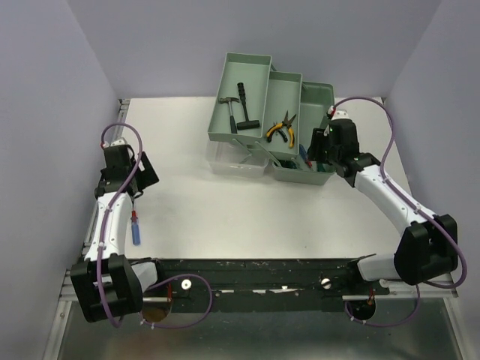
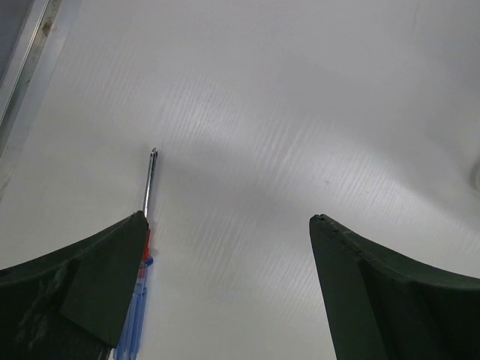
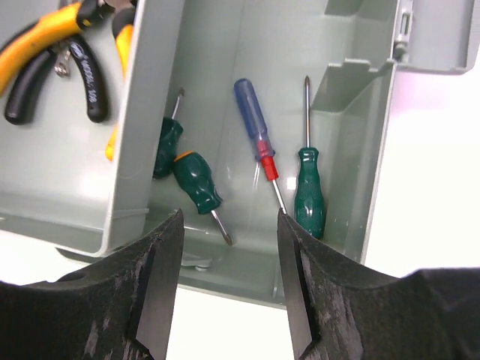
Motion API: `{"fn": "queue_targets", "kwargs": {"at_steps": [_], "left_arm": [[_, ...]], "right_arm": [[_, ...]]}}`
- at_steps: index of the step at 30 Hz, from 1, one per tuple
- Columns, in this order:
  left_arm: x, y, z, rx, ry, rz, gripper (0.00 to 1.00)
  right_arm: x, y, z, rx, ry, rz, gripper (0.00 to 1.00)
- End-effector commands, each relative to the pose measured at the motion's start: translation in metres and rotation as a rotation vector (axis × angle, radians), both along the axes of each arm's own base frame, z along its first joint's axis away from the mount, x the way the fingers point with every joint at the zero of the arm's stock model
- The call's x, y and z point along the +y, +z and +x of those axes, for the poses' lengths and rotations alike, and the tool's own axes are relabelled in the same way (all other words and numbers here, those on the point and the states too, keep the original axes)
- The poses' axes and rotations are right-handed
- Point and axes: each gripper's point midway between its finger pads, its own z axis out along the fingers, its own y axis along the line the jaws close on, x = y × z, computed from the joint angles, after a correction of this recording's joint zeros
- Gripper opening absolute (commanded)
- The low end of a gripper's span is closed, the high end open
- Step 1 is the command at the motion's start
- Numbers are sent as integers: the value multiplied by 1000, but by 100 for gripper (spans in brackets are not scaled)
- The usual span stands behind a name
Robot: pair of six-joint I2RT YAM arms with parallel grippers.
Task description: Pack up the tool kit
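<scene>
The sage-green toolbox (image 1: 259,82) stands open at the back, its tiered trays spread. A small hammer (image 1: 241,106) lies in the left tray and yellow-handled pliers (image 1: 280,130) in the middle tray. My right gripper (image 1: 312,154) is open and empty just above the bottom compartment's near wall (image 3: 247,274). In that compartment lie a blue-handled screwdriver (image 3: 252,116) and three green-handled ones (image 3: 310,191). My left gripper (image 2: 229,217) is open and empty over bare table. Another blue-handled screwdriver (image 2: 148,187) lies beside its left finger, also in the top view (image 1: 136,229).
A translucent bin stands on the table under the toolbox's left tray. The pliers also show in the right wrist view (image 3: 52,45). The white tabletop (image 1: 247,217) ends at a dark rail along the near edge. Purple walls close in both sides.
</scene>
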Motion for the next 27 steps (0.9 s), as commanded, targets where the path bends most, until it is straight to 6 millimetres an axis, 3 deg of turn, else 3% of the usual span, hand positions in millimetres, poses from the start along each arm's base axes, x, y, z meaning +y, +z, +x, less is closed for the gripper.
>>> {"fn": "queue_targets", "kwargs": {"at_steps": [1,4,9,16,23,27], "left_arm": [[19,-29,-23,104,151,-19,99],[34,-38,-31,132,208,6,99],[41,-57,-27,176,224,-106,96],[45,-76,-24,263,198,-99,78],[54,-91,-20,329,202,-101,75],[50,-101,-22,364,186,-122,62]], "right_arm": [[2,36,8,-85,30,8,61],[5,57,11,-123,49,17,61],[8,81,2,-185,65,61,61],[4,93,-13,-233,69,73,61],[-1,105,-25,-283,58,84,61],[-3,108,-30,-299,55,87,61]]}}
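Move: The last blue-and-red screwdriver lies on the table roughly 10 cm back and 6 cm to the left of the left hand, some 12 cm below it. The table's left edge is about 16 cm to that hand's left, level with it. From the right hand the same screwdriver is about 55 cm left, 18 cm back and 15 cm below; the boxed blue screwdriver lies 4 cm straight ahead of this hand and about 13 cm below, the boxed green screwdriver 5 cm to the boxed blue one's right. With no contact yet, the empty left hand sinks about 10 cm towards the screwdriver on the table, shifting some 5 cm left and a little back early on, then dropping nearly straight. It tips down about 20 degrees, turns slightly counter-clockwise and partly closes its wide-open fingers. The right hand, empty and still open, rises about 10 cm above the box, then eases back. ##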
